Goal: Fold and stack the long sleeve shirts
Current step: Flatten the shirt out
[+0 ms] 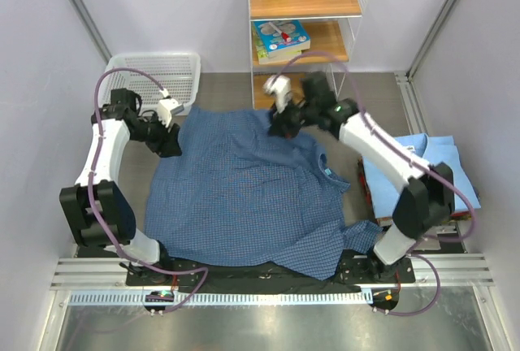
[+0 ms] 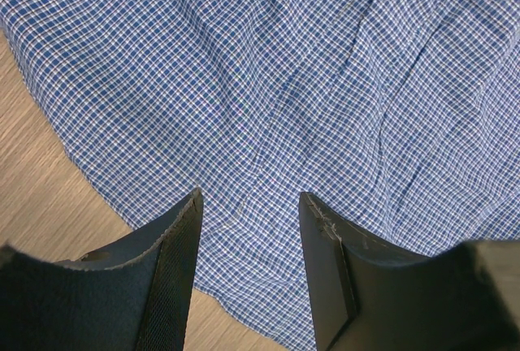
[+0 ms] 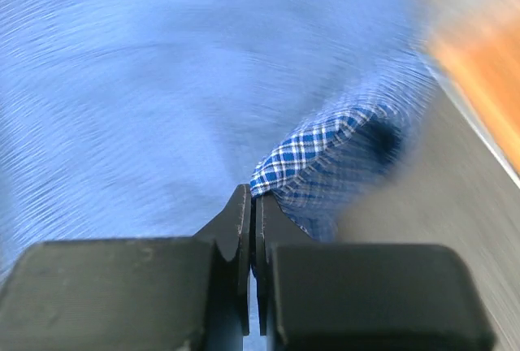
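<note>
The dark blue checked shirt lies spread over the middle of the table, collar toward the right. At its far edge my right gripper is shut on a fold of this shirt; in the right wrist view the checked cloth sticks out from between the closed fingers, gripper. My left gripper hovers at the shirt's far left edge, open, with the checked cloth under its spread fingers and nothing pinched; gripper. The plain light blue shirt lies folded at the right.
A white mesh basket stands at the back left. A wire-and-wood shelf unit with books and bottles rises behind the table's far edge. Bare wooden tabletop shows left of the shirt.
</note>
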Available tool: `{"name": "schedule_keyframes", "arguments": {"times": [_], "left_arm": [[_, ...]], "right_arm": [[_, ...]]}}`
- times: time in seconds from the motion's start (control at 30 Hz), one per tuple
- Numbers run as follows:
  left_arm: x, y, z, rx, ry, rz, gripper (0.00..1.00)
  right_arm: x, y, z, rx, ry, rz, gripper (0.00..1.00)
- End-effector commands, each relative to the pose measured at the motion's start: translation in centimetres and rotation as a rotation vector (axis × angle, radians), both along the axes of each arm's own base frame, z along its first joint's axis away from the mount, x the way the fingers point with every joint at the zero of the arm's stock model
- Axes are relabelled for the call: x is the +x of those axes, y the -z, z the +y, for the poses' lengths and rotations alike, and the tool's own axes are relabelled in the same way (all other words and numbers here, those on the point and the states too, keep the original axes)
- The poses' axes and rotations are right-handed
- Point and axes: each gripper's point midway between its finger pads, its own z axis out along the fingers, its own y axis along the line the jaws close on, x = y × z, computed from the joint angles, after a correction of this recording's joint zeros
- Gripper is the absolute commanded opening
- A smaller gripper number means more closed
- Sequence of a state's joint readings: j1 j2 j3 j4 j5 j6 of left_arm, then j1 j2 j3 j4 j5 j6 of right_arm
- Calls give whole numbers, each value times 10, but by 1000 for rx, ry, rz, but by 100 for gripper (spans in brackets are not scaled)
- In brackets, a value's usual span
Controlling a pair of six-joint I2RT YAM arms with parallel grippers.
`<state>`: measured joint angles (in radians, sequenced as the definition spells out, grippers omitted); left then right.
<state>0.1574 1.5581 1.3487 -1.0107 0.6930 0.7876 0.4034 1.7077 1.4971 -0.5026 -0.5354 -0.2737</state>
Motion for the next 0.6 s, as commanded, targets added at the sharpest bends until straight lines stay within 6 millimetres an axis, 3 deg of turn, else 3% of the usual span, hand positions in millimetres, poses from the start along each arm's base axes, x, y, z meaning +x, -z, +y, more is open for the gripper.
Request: {"name": "schedule_keyframes", "arguments": {"times": [0.0, 0.03, 0.07, 0.13, 0.2, 0.3, 0.33, 0.43, 0.47, 0.53, 0.57], "left_arm": [[-6, -16, -3, -26, -4, -53, 52], [-8, -18, -3, -25, -7, -57, 52], [-10, -16, -2, -24, -10, -54, 52], [-13, -12, 0, -24, -16, -42, 52], [-16, -10, 2, -26, -24, -27, 52], [-15, -5, 6, -42, -39, -3, 52], [-14, -4, 7, -45, -41, 0, 52], [-5, -2, 5, -73, -55, 10, 52], [-3, -1, 4, -89, -65, 22, 52], [3, 1, 1, -116, -69, 40, 52], [7, -1, 2, -120, -74, 37, 52]], "right_arm": [[-155, 23, 64, -185, -413, 1, 1], [-188, 51, 63, -250, -493, 24, 1], [-212, 62, 65, -286, -560, 22, 1], [-258, 74, 67, -335, -686, 10, 28], [-262, 66, 68, -305, -682, 28, 64], [-225, 36, 68, -204, -556, 63, 75], [-199, 19, 64, -130, -489, 89, 77], [-157, 4, 59, -39, -326, 154, 77], [-132, 11, 52, -37, -244, 168, 76], [-111, 21, 44, -40, -150, 207, 75], [-94, 38, 36, -67, -93, 229, 75]]}}
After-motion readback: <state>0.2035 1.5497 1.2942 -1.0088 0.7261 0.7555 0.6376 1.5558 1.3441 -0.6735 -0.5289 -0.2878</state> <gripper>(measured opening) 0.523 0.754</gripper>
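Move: Beneath the right hand, which still pinches the shirt's far right edge, the cloth lies some 19 cm down; the middle of the spread shirt is about 12 cm back and 5 cm left of it. The shelf's bottom board stands roughly 23 cm ahead and 6 cm right, and the pile of folded shirts about 38 cm right and 8 cm back. For the idle left hand, the shirt's middle lies some 20 cm right, 6 cm back and 14 cm lower. Flinging the pinched edge fast back over the shirt, the right hand travels about 28 cm towards its base, veering roughly 10 cm left and turning some 40 degrees counter-clockwise, rising a touch and then sinking. Its fingers open wide and let the cloth go near the back of the swing; it then returns forward about 15 cm, rising a little, edging right and turning back clockwise. ##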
